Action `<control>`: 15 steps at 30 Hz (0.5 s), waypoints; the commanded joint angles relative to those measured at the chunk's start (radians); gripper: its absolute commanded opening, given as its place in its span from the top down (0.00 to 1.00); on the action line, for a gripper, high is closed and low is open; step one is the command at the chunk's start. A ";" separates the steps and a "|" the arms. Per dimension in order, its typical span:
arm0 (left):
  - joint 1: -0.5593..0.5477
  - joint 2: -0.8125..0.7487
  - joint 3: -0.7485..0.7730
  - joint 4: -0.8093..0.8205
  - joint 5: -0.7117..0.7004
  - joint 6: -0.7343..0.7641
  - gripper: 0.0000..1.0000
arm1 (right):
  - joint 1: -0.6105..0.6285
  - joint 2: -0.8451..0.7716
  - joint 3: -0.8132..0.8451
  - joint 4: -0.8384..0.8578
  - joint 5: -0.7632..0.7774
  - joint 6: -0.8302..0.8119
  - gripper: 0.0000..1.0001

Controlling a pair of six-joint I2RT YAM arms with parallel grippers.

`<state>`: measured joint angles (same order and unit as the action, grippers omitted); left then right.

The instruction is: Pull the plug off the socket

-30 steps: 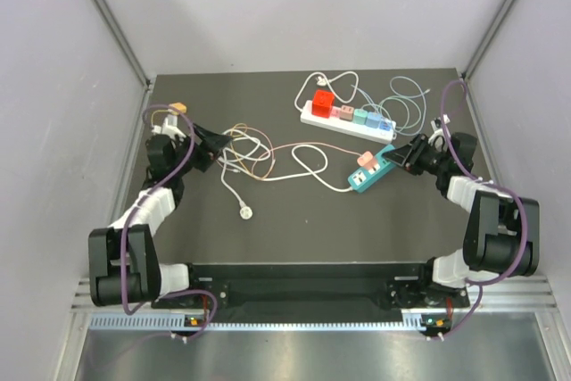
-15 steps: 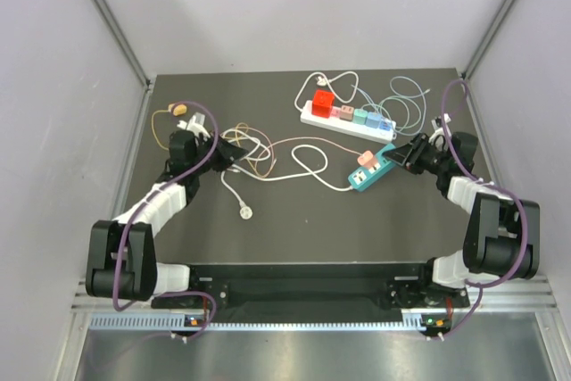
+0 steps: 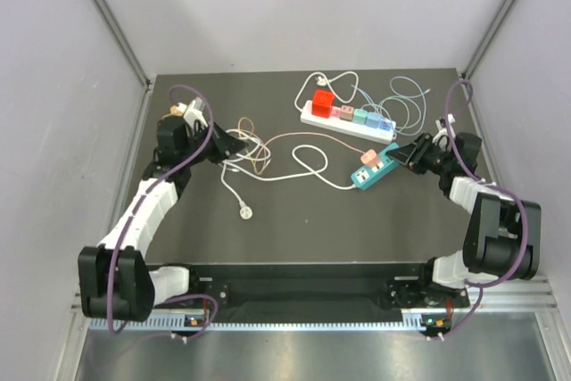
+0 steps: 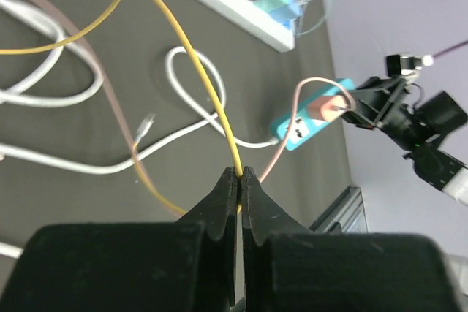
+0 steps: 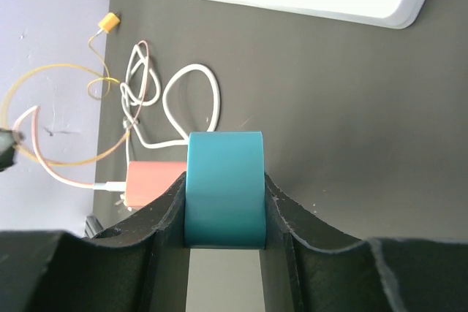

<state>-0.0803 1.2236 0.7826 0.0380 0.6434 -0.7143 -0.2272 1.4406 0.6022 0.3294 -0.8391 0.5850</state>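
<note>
The teal socket strip [image 3: 373, 169] is held up above the dark table at the right, with the pink plug [image 3: 367, 157] seated in it. My right gripper [image 3: 403, 154] is shut on the strip's end; in the right wrist view the strip [image 5: 224, 188] fills the space between the fingers and the pink plug [image 5: 153, 183] sits at its left. My left gripper [image 3: 234, 145] is over the cable tangle at the left, shut on a thin yellow cable [image 4: 183, 42] pinched at its tips [image 4: 240, 174]. The plug's pinkish cable [image 4: 281, 153] passes just right of those tips, not gripped.
A white power strip [image 3: 346, 118] carrying red, pink and teal blocks lies at the back, with thin cables looped beside it. White cables [image 3: 303, 167] run across the middle, and a white round plug [image 3: 244, 212] lies nearer the front. Grey walls close in both sides.
My left gripper has moved right over the cables and shut on the yellow cable. The right gripper keeps its hold on the teal strip, which has hardly moved.
</note>
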 commanded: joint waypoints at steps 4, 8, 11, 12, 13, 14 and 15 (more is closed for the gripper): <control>0.056 -0.148 0.119 -0.184 0.088 0.088 1.00 | -0.043 -0.051 0.002 0.060 -0.002 -0.002 1.00; 0.100 -0.213 0.118 -0.153 0.154 0.024 1.00 | -0.054 -0.051 -0.002 0.060 0.014 -0.002 1.00; 0.120 -0.217 0.109 -0.072 0.258 -0.063 1.00 | -0.055 -0.049 -0.005 0.060 0.020 -0.005 1.00; 0.122 -0.213 0.103 -0.047 0.304 -0.089 1.00 | -0.055 -0.049 -0.007 0.060 0.021 -0.005 1.00; 0.125 -0.210 0.098 -0.033 0.327 -0.111 1.00 | -0.057 -0.049 -0.008 0.062 0.026 -0.005 1.00; 0.126 -0.207 0.086 0.030 0.344 -0.150 1.00 | -0.055 -0.049 -0.009 0.062 0.031 -0.005 1.00; 0.129 -0.204 0.080 0.049 0.360 -0.171 1.00 | -0.057 -0.048 -0.009 0.060 0.032 -0.008 1.00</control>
<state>0.0399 1.0195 0.8654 -0.0544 0.8795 -0.7830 -0.2695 1.4273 0.5949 0.3290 -0.8196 0.5861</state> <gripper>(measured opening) 0.023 0.347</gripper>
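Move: From the left hand, which already holds the yellow cord, the pink plug on the teal socket lies about 31 cm to the right, roughly level fore and aft and 9 cm lower. The white cord coil lies some 9 cm ahead and 18 cm below, and the white plug about 7 cm back and equally low. From the right hand, gripping the socket's outer end, the pink plug sits about 6 cm left and 2 cm back, at nearly its height. With its fingers still shut on the yellow cord, the left hand climbs about 9 cm and draws back some 4 cm, lifting the cord up from the white coil while the wrist tips up by about 10 degrees, the rise slowing towards the end. The right hand keeps its grip on the end of the teal socket and eases it nearly 2 cm to the right, away from the left hand, barely turning. ##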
